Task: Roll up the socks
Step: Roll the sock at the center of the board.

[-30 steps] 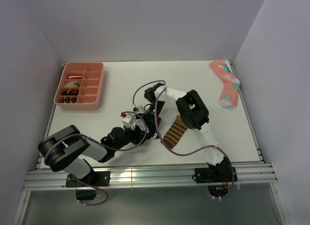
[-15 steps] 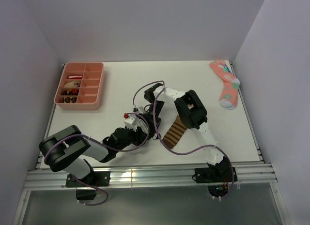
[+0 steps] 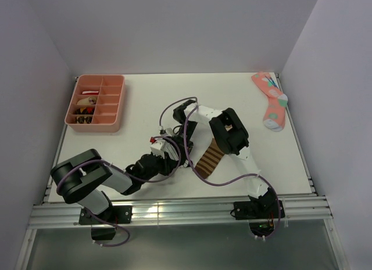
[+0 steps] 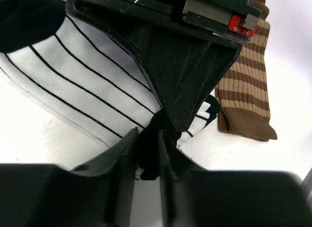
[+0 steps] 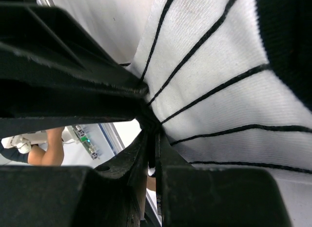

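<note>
The white sock with thin black stripes (image 4: 73, 75) lies under both grippers, its black toe (image 4: 24, 22) at the upper left of the left wrist view. My left gripper (image 4: 147, 156) is closing on the sock's black cuff end. My right gripper (image 5: 155, 149) is shut on a bunched fold of the same sock (image 5: 229, 90), fingertip to fingertip with the left one. In the top view the two grippers (image 3: 179, 154) meet mid-table and hide this sock. The brown-and-tan striped sock (image 3: 209, 158) lies flat just right of them and also shows in the left wrist view (image 4: 246, 90).
A pink sock with coloured dots (image 3: 271, 101) lies at the far right edge. A pink compartment tray (image 3: 96, 101) with small items stands at the far left. Purple cables (image 3: 174, 107) loop over the arms. White walls enclose the table (image 3: 145, 101).
My left wrist has shifted slightly down. The right gripper has stayed in place. The right gripper stays closed on the white striped sock, and the left is closing on it.
</note>
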Robot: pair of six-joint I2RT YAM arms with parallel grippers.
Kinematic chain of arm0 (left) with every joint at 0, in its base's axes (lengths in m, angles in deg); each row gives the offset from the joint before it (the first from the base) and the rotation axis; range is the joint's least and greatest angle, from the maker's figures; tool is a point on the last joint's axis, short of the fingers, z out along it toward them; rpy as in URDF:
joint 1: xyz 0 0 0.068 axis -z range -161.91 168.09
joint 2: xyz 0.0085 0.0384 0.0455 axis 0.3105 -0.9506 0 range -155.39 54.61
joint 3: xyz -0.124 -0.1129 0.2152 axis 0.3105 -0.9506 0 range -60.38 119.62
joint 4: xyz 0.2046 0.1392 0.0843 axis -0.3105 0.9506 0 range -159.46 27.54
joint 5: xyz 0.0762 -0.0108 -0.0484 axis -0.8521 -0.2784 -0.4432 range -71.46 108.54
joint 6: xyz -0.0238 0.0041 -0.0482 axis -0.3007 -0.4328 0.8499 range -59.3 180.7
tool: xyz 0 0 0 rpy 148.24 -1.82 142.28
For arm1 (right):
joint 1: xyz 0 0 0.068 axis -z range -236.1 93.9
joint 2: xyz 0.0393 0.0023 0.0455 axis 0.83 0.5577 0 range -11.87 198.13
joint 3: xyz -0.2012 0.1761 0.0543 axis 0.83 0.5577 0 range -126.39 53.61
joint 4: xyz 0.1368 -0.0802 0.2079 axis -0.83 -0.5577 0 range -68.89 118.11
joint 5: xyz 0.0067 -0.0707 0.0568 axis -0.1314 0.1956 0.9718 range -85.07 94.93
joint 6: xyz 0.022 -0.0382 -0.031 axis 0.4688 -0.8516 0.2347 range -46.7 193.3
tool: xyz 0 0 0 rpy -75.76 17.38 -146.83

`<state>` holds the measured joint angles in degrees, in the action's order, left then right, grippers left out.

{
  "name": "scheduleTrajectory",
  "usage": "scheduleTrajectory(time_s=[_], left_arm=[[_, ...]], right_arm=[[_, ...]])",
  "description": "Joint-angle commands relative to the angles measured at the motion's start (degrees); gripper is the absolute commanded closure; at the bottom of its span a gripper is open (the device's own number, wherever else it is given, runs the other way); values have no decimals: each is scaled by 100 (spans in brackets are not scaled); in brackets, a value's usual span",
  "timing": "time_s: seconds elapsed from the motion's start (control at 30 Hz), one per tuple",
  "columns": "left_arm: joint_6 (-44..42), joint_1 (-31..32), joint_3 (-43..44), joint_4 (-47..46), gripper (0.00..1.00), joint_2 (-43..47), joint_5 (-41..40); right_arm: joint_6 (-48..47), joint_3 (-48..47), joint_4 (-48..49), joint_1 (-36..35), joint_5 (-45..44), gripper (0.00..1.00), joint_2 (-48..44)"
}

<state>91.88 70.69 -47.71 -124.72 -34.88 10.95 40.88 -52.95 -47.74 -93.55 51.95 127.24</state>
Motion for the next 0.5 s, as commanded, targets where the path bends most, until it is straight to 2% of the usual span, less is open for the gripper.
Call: scheduleTrajectory(time_s=[0.0,0.2,0.3,0.33,0.4,0.47], left_arm=[[81,75,166,191,78,-86,-198],[204,119,184,209,98,-253,-216],[283,128,175,244,100,-288,-199],[310,128,201,297,100,-288,-181],[362,128,245,472,100,-288,-76],[424,128,332,796,100,-262,-32]], right_arm=[[-9,21,141,1,-80,89,29],[175,276,448,10,-71,87,-182],[341,469,781,10,-132,76,-410],[499,705,948,19,-176,69,-507],[649,1030,1458,62,-368,61,-867],[834,1234,1905,106,-475,56,-1208]])
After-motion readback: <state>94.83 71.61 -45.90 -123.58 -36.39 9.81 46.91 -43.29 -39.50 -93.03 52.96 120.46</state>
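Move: The striped sock's rolled black end sits right at the left fingertips, about 1 cm ahead and 1 cm to the right of the left hand point and 1 cm below it; the right fingers already pinch it at their own hand point. From the left hand, the sock's flat body lies some 5 cm forward and 4 cm left, and the brown sock's middle about 6 cm forward and 14 cm right, both roughly 2 cm lower. Shut the left gripper on the rolled black end while easing it barely 1 cm to the right, and keep the right fingers pinched until the left ones have nearly closed. Then open the right gripper to a little under half and start drawing it back and up, about 1 cm, turning it some 5 degrees clockwise. ##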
